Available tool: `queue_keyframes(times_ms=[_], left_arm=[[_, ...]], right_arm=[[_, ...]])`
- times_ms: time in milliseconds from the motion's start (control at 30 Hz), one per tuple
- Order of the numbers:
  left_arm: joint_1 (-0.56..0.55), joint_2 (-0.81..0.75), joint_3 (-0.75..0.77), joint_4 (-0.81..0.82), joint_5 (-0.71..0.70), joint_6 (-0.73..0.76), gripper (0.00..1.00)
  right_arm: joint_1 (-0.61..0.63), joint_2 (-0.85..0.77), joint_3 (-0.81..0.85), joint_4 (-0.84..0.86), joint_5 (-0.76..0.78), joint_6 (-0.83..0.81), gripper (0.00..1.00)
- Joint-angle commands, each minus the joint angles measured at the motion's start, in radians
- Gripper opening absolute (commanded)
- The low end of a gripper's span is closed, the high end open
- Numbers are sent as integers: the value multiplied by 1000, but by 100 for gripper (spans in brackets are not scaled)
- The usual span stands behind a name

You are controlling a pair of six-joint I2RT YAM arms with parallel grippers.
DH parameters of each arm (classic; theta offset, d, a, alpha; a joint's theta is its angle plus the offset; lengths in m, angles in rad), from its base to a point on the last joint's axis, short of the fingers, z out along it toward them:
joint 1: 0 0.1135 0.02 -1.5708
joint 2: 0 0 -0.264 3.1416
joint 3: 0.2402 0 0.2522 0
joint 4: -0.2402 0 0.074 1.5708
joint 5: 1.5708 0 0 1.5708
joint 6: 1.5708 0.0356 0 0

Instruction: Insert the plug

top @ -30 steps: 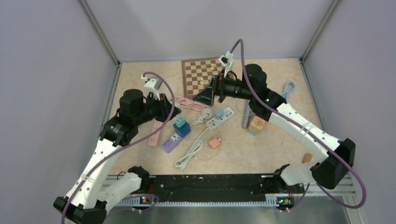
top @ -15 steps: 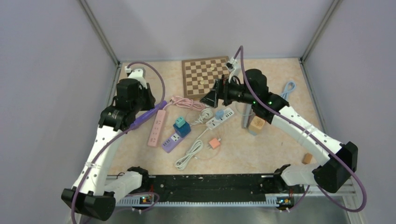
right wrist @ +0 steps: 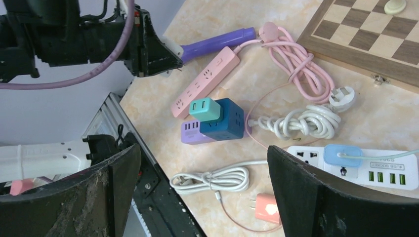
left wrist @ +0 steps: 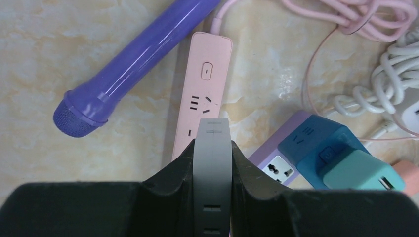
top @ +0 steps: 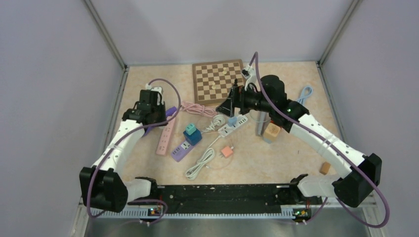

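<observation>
A loose salmon plug (top: 227,151) (right wrist: 267,208) lies on the table beside a coiled white cable (top: 200,165). The pink power strip (top: 166,136) (left wrist: 202,98) lies flat with bare sockets. My left gripper (top: 157,114) (left wrist: 212,143) hovers over the strip and is closed on a grey slotted plug, held between its black fingers. A purple strip (top: 180,149) (left wrist: 276,165) carries a blue adapter (left wrist: 316,148) topped by a teal plug (left wrist: 363,173). My right gripper (top: 226,106) (right wrist: 202,163) hangs open and empty above the white strip (top: 236,124) (right wrist: 365,168), which has a light-blue plug (right wrist: 342,153) in it.
A purple microphone (left wrist: 133,59) lies left of the pink strip. The strip's pink cord (right wrist: 296,59) is bundled near a chessboard (top: 217,81). A wooden block (top: 271,132) stands by the right arm. A light-blue cable (top: 305,94) lies far right.
The left arm has swung back and to the left, and its gripper, holding the grey plug, now hangs over the pink strip. The right gripper has drifted slightly right and stays open.
</observation>
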Motion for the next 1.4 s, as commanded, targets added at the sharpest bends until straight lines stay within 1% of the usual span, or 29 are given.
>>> queue_keyframes(times_ms=[0, 200, 300, 433, 500, 633, 967, 1133, 1367], left_arm=[[7, 45, -46, 140, 0, 30, 0], [34, 135, -63, 204, 3, 134, 0], [51, 179, -59, 203, 12, 173, 0], [72, 243, -34, 154, 36, 207, 0], [83, 277, 3, 103, 80, 238, 0], [86, 332, 48, 52, 103, 252, 0], [86, 359, 43, 90, 120, 240, 0], [86, 367, 32, 94, 57, 231, 0], [86, 339, 12, 140, 55, 220, 0]], right_arm=[[-14, -8, -7, -3, -5, -17, 95], [-16, 8, -8, -4, -8, -11, 94], [-17, 12, -9, -6, -1, -10, 94], [-16, 16, -8, -9, 7, -7, 94], [-18, 19, -8, -11, 11, -4, 94], [-18, 26, -6, -11, 16, 5, 94], [-22, 45, 1, -11, 15, 8, 93], [-25, 58, 6, -11, 8, 8, 93], [-29, 74, 11, -11, -2, 6, 93]])
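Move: The left hand already holds the white plug above the pink power strip, whose outlet nearest the switch lies about 4 cm ahead and 13 cm below. The purple microphone lies some 7 cm ahead and 6 cm left, and the blue cube adapter is level with the hand about 10 cm right, on the purple strip, whose middle is 6 cm back and 9 cm right. From the right hand the outlet is roughly 29 cm left, 7 cm ahead, 27 cm below. The left hand, keeping its grip on the white plug, sinks about 9 cm towards the switch end of the pink power strip, easing some 2 cm forward and 2 cm left while the fingers tip about 15 degrees nearer to pointing straight down. Most of the drop comes in the first half; after that the hand stays at that height low over the outlets with only small sideways corrections, no contact with the strip being visible, while the empty, wide-open right hand sinks about 3 cm well off to the right. ##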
